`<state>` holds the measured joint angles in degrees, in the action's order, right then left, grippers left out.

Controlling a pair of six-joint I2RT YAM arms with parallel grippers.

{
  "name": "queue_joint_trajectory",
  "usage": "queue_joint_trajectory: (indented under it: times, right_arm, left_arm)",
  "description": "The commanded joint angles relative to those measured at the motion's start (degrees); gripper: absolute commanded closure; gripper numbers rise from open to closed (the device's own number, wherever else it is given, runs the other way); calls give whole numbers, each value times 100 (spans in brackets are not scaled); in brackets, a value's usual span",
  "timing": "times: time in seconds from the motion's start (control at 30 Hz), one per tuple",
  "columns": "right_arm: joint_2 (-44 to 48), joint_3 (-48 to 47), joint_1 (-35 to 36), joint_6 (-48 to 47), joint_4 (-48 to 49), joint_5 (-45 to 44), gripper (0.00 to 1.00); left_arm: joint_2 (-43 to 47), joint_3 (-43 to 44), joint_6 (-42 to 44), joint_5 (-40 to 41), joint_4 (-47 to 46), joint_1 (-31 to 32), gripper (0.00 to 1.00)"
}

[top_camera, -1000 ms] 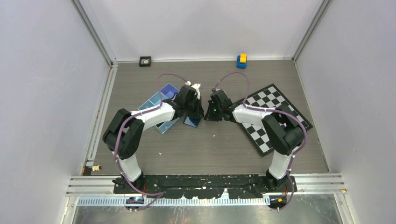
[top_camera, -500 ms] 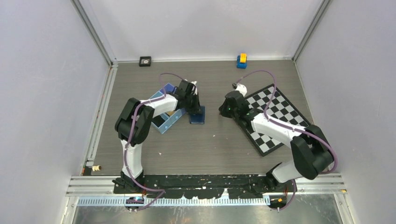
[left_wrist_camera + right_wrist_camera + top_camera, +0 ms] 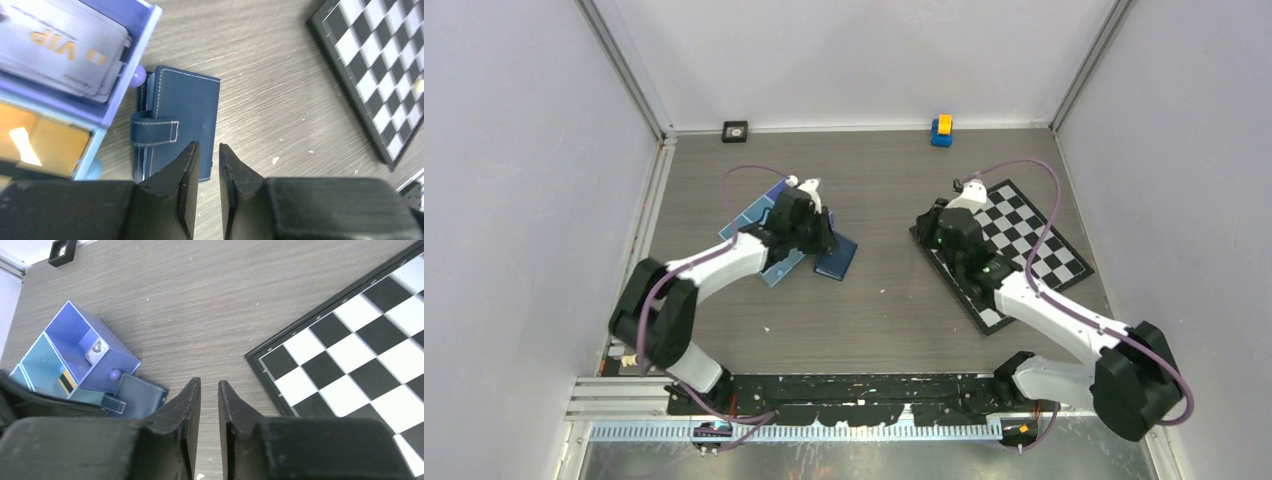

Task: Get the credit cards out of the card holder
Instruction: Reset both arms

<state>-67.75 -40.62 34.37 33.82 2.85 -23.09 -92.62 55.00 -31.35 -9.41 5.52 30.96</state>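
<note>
The card holder [image 3: 175,125] is a navy wallet lying closed on the table with its strap across it, its edge against the light-blue tray [image 3: 107,117]. It also shows in the top view [image 3: 837,257] and the right wrist view [image 3: 141,396]. Silver "VIP" credit cards [image 3: 65,45] lie in one tray compartment and an orange-gold card [image 3: 47,145] in another. My left gripper [image 3: 207,146] hovers by the wallet's far left corner, jaws nearly together and empty; it shows in the top view [image 3: 816,232]. My right gripper [image 3: 209,382] is empty, jaws nearly together, at the chessboard's left edge, right of the wallet [image 3: 934,235].
A chessboard [image 3: 1024,250] lies at the right, under my right arm. The tray [image 3: 759,232] sits left of the wallet, with a small purple ball [image 3: 138,76] at its corner. A black square item [image 3: 735,130] and a yellow-blue toy [image 3: 941,129] stand by the back wall.
Both grippers have drawn apart from the wallet: the right arm swung right toward the chessboard, the left shifted left. The wallet now lies flat and uncovered.
</note>
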Motion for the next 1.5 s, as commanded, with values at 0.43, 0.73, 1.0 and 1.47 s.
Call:
queue_joint_trajectory:
  times: [0.43,0.73,1.0,1.47]
  right_arm:
    - [1074,1497,-1470,-2408,2814,-930,25]
    - [-452,2101,-2347,-3158,4327,-734,21]
    - [-1284,2667,-2627,-3083,5796,-512,20]
    - [-2319,2642,-2716,-2991,6642,-514,19]
  left_arm:
    - [3095,-1968,2464,3691,-1820,-45,13]
    - [3243,-2632,2886,4421,-2658,-444,12]
    - [2587,-3201,3109,4571,-3664,-781,11]
    - [1715,-3762,3179,4032,-5246,-1239,13]
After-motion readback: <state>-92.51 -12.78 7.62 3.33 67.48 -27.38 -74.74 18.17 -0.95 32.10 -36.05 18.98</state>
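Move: The closed card holder lies just beneath the left hand, about 3 cm to its right, 1 cm ahead and 5 cm down; the divided box stands some 9 cm to that hand's left and 4 cm ahead. From the right hand, the holder is roughly 26 cm left, level fore and aft and 14 cm down, while the chessboard's middle is about 18 cm right, 1 cm back and 14 cm below. Both hands open and part: the left arcs about 24 cm left, the right goes 20 cm right, sinking. ##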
